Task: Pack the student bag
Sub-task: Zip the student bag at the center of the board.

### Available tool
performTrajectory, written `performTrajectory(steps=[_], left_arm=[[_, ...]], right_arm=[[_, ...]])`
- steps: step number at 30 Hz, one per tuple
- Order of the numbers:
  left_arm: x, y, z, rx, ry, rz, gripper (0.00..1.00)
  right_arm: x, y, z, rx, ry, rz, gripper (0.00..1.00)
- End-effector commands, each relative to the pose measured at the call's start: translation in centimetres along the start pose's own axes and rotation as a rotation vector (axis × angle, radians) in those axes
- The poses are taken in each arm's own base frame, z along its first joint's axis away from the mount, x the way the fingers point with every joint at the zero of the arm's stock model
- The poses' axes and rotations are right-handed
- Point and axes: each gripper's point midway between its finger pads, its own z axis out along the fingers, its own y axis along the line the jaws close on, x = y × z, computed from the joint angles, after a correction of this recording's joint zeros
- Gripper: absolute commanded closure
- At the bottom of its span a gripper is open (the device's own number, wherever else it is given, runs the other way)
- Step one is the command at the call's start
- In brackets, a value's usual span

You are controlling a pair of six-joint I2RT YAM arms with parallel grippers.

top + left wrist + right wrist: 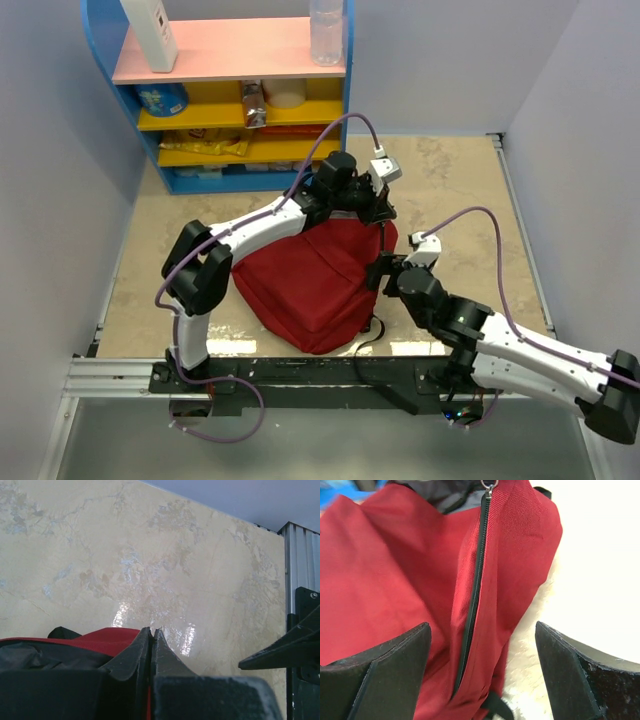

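The dark red student bag [300, 285] lies on the floor in the middle, between the arms. My left gripper [375, 205] reaches over it to its far right corner. In the left wrist view its fingertips [151, 630] are pressed together just past the bag's red edge [100, 636]; I see nothing gripped between them. My right gripper [385, 272] is open at the bag's right side. In the right wrist view it [482, 625] straddles the black zipper [475, 580] on the red fabric [385, 580]. The metal zipper pull [488, 487] sits at the top edge.
A blue shelf [97, 40] with a white bottle [150, 30], a clear bottle [326, 30] and snacks stands at the back left. Grey walls close in both sides. A metal rail [300, 555] runs along the floor's right edge.
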Motion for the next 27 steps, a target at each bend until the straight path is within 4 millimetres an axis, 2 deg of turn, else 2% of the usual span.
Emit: performTrajectory(steps=[1, 4, 6, 11, 14, 17, 23, 27], left_arm=[[-4.3, -2.0, -2.2, 0.03, -0.112, 0.032, 1.0], [-4.0, -2.9, -2.5, 0.046, -0.108, 0.024, 1.0], [-3.8, -3.3, -2.5, 0.051, -0.104, 0.022, 1.0], [-2.8, -4.3, -2.3, 0.069, -0.086, 0.009, 1.0], [-2.5, -5.0, -1.9, 0.079, -0.082, 0.007, 1.0], [-2.7, -5.7, -1.3, 0.092, -0.086, 0.014, 1.0], [-3.6, -5.4, -0.8, 0.078, -0.097, 0.028, 1.0], [-3.9, -4.7, -0.6, 0.053, -0.102, 0.056, 1.0]], right_arm=[[-4.0, 0.6, 1.4, 0.049, -0.129, -0.008, 0.13], [-4.3, -0.2, 2.9, 0.073, -0.124, -0.041, 0.15], [-5.5, -0.5, 3.6, 0.066, -0.158, -0.025, 0.19], [-6.5, 0.4, 4.5, 0.028, -0.172, -0.068, 0.28], [-6.4, 1.2, 5.1, 0.001, -0.164, -0.081, 0.35], [-5.5, 1.5, 5.5, -0.012, -0.137, -0.078, 0.46], [-4.1, 0.4, 4.9, -0.006, -0.105, -0.058, 0.9], [-3.6, -0.9, 4.0, 0.025, -0.099, -0.045, 1.0]])
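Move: The zip stretch that the open right fingers will close on lies about 6 cm ahead of them, barely 1 cm left and roughly level. Its metal pull ring is some 10 cm ahead, hardly off to either side, and the red bag's body about 12 cm left, 2 cm nearer the base and 6 cm lower. From the left hand, shut on the pull end, that zip stretch lies about 6 cm back, straight in line and some 4 cm below. The right fingers close on the zip strip and pinch it just on the base side of the left gripper, after reaching about 6 cm forward along it with a small swing right and back again, tips lifting slightly. Meanwhile the left hand, still shut on the pull end, eases back some 4–5 cm towards the right hand. ##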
